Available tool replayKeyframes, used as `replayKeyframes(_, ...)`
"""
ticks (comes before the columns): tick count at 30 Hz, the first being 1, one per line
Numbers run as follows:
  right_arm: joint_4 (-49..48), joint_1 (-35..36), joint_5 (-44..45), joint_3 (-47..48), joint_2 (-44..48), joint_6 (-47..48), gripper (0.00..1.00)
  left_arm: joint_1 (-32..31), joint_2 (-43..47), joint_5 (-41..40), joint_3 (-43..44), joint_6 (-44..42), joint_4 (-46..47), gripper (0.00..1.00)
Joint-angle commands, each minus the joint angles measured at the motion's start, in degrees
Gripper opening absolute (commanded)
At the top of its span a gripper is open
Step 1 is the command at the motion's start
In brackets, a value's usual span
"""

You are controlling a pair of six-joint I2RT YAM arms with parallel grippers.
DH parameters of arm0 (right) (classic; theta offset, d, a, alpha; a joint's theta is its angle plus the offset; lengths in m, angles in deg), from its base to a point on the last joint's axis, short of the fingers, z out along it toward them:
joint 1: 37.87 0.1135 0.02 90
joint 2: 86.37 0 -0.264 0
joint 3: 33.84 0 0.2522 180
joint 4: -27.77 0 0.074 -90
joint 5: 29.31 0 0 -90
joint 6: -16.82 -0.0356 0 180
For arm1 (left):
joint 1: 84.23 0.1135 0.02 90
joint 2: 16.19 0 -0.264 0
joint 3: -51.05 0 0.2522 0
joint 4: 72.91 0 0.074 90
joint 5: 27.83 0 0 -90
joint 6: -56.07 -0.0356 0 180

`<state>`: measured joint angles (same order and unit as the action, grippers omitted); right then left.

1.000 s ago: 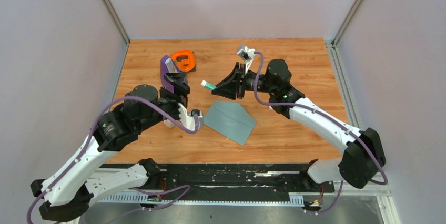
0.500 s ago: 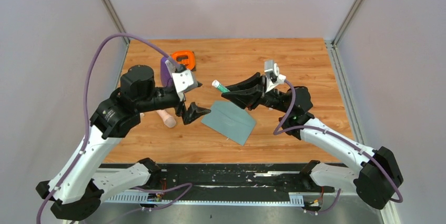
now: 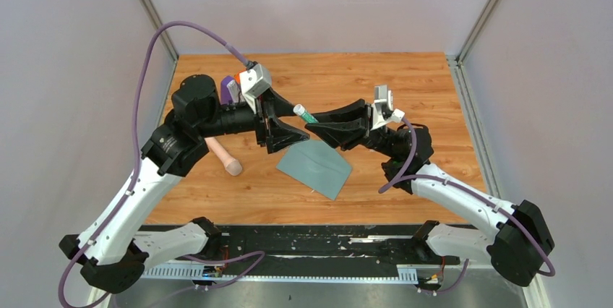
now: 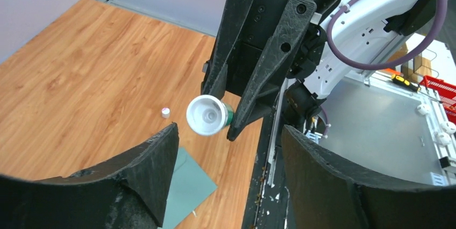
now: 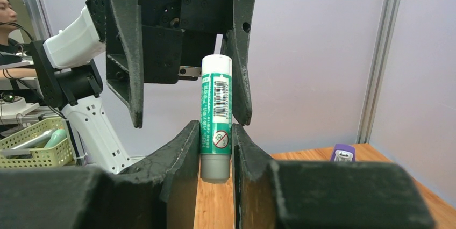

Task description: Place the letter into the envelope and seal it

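Note:
The grey-teal envelope (image 3: 316, 167) lies flat on the wooden table, its flap open; one corner of the envelope (image 4: 185, 186) shows under my left fingers. The letter is out of view. My right gripper (image 3: 314, 121) is shut on a green glue stick (image 5: 216, 113), held above the table with its white cap end (image 4: 207, 115) pointing at my left gripper (image 3: 285, 126). The left gripper (image 4: 230, 132) faces it, open. Its two fingers (image 5: 126, 51) stand on either side of the stick's top without touching it.
A pinkish cylinder (image 3: 224, 157) lies left of the envelope. A purple object (image 3: 228, 90) stands at the back left, also seen as the purple object (image 5: 342, 152). A tiny white cap (image 4: 165, 112) rests on the wood beyond the envelope.
My left arm lifted away from the pinkish cylinder and swung right to face the right gripper, its jaws narrowing a little. The right gripper rose and moved a little right with the glue stick.

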<state>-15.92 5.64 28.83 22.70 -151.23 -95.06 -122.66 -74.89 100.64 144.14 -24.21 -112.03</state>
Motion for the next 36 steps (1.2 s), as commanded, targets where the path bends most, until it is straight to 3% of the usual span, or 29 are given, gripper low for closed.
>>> replayKeyframes(1,-2.48,0.52,-0.52,1.80,-0.61,0.80,0.00,0.38,-0.76,0.42,3.17,3.02,4.55,0.74)
replayKeyframes(4,-2.15,0.69,-0.82,2.25,-0.83,0.80,0.00,0.37,-1.53,-0.75,4.06,1.95,4.22,0.63)
replayKeyframes(10,-1.41,0.84,-0.71,2.49,-0.83,1.19,0.00,0.37,-2.16,-1.24,4.43,0.06,3.63,0.53)
replayKeyframes(20,-2.09,0.96,-1.28,2.74,-1.30,0.45,0.00,0.29,-2.49,-0.99,3.89,-1.42,2.42,0.50)
replayKeyframes(24,-2.26,1.12,-0.69,2.25,-1.21,0.65,0.00,0.06,-2.82,-0.04,4.35,-1.61,2.31,0.43)
replayKeyframes(26,-2.18,1.07,-0.70,2.28,-1.06,0.78,0.00,-0.11,-2.90,-0.97,4.31,-2.52,1.72,0.35)
replayKeyframes(30,-1.39,1.08,-0.45,2.32,-0.94,0.99,0.00,-0.51,-3.02,-0.81,4.13,-3.36,0.18,0.03)
replayKeyframes(35,1.37,1.06,0.65,1.63,0.42,2.55,0.01,-0.68,-3.16,-1.71,4.06,-4.51,-3.03,0.00)
replayKeyframes(36,4.45,1.05,0.93,2.07,0.74,3.22,0.13,-0.68,-3.26,-2.25,4.09,-5.60,-3.64,0.00)
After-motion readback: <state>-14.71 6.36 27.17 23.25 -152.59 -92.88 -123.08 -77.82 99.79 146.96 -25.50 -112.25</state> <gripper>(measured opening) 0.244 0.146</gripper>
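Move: The left hand is open and faces right across the gap; the glue stick's middle is about 4 cm to its right, 1 cm ahead and level in height. From the right hand, which holds the stick by its lower part, that middle is some 2 cm left, 2 cm up, level ahead. The envelope lies about 4 cm ahead, 4 cm right and 40 cm below the left hand; the pink pestle lies about 20 cm left, 8 cm ahead, just as low. The left hand eases about 1 cm forward and nearly as far right, rising about 1.5 cm and sinking half of that again, with its wrist almost unturned, to set its half-closing fingers around the white upper end of the glue stick; after a pause it shuts them and pinches the stick just behind that end. The right hand keeps its grip on the lower part and brings the stick about 1 cm left and 1 cm down, towards the left hand. ##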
